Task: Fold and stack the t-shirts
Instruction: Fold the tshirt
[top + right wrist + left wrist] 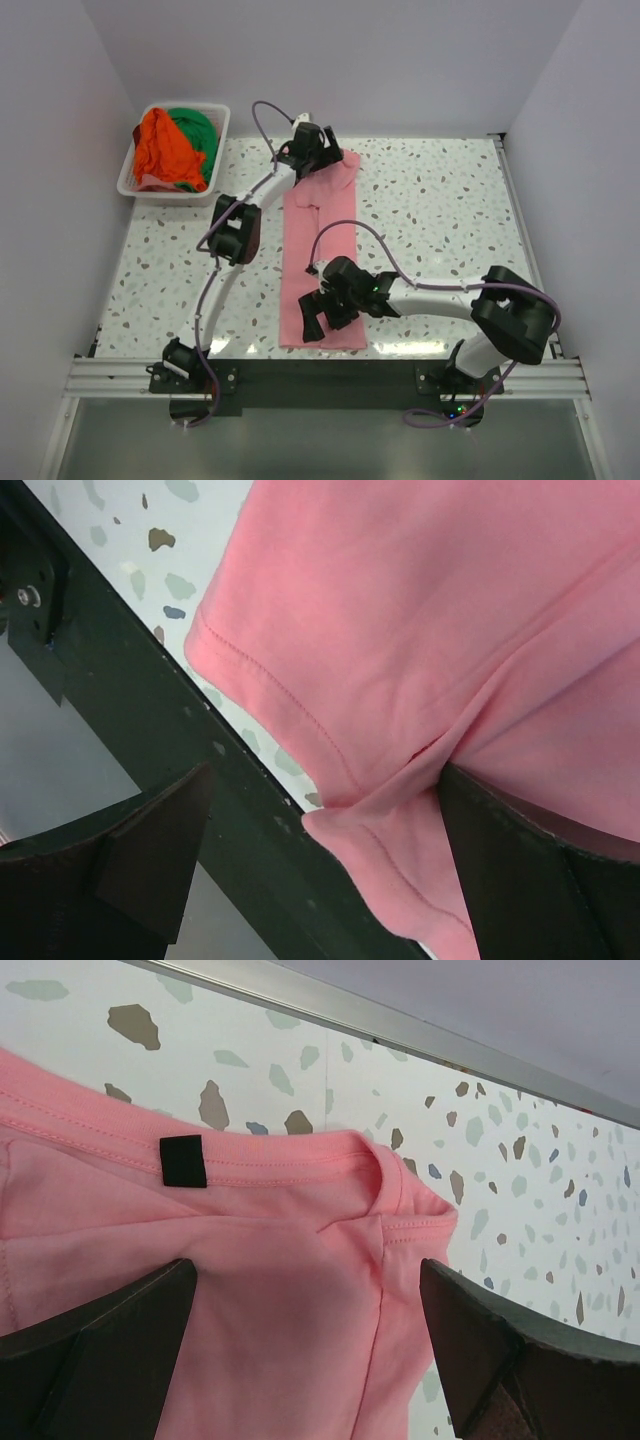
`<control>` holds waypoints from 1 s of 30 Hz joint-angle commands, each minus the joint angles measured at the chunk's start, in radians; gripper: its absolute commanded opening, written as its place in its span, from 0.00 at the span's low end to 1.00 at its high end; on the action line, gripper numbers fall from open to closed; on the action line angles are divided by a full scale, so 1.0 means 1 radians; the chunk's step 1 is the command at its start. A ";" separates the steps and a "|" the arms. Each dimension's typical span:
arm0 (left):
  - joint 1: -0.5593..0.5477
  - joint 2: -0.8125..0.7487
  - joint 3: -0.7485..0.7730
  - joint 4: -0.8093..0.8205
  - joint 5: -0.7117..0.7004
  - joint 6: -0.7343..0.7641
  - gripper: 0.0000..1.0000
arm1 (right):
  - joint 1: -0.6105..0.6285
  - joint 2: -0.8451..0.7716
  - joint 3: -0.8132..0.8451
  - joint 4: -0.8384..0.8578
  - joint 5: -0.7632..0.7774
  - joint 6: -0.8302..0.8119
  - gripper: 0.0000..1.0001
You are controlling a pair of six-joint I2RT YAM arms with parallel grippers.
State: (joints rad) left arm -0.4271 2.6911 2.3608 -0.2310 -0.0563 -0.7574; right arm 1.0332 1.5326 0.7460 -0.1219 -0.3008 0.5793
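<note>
A pink t-shirt (305, 225) lies as a long narrow strip down the middle of the speckled table, collar end far, hem end near. My left gripper (318, 160) hovers open over the collar end; its fingers (120, 1330) straddle the shoulder seam just below the black neck tag (183, 1160) on the pink t-shirt (300, 1260). My right gripper (316, 316) stands open at the near hem. In the right wrist view a bunched hem corner of the pink t-shirt (400, 630) lies between its jaws, against the right finger (520, 870). An orange t-shirt (160, 150) and a green t-shirt (197, 132) sit crumpled in the basket.
The white slotted basket (222, 125) stands at the far left corner. The hem corner lies just short of the dark front rail (150, 710), which runs along the near table edge (330, 370). A metal strip (400, 1025) borders the table's far edge by the wall.
</note>
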 commanded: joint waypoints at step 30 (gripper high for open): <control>-0.116 -1.067 -0.907 -0.140 -0.017 0.136 1.00 | -0.012 -0.505 0.116 -0.427 0.798 0.191 0.99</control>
State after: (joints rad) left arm -0.4984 1.7168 1.6783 -0.3439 -0.0135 -0.6090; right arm 1.0248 1.0637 0.8963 -0.4862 0.3389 0.6781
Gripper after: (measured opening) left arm 0.997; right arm 0.986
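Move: The left gripper, open, is at the t-shirt's collar end: the collar tag lies about 4 cm ahead of it, 3 cm to its left and 3 cm below; the right shoulder is some 7 cm to its right and 1 cm ahead, and the basket about 38 cm to its left, level with it. The right gripper, also open, is at the other end: the middle of the hem lies roughly 4 cm back, 2 cm right and 3 cm below. Finish the smoothing with both grippers kept open: slide each barely 1 cm to the right, the right one's forward finger on the centre crease, then come free of the t-shirt. Lift the left gripper about 25 cm while drawing it back from the collar; raise the right about 15 cm, forward and then rightward from the hem, turning clockwise as it clears. ##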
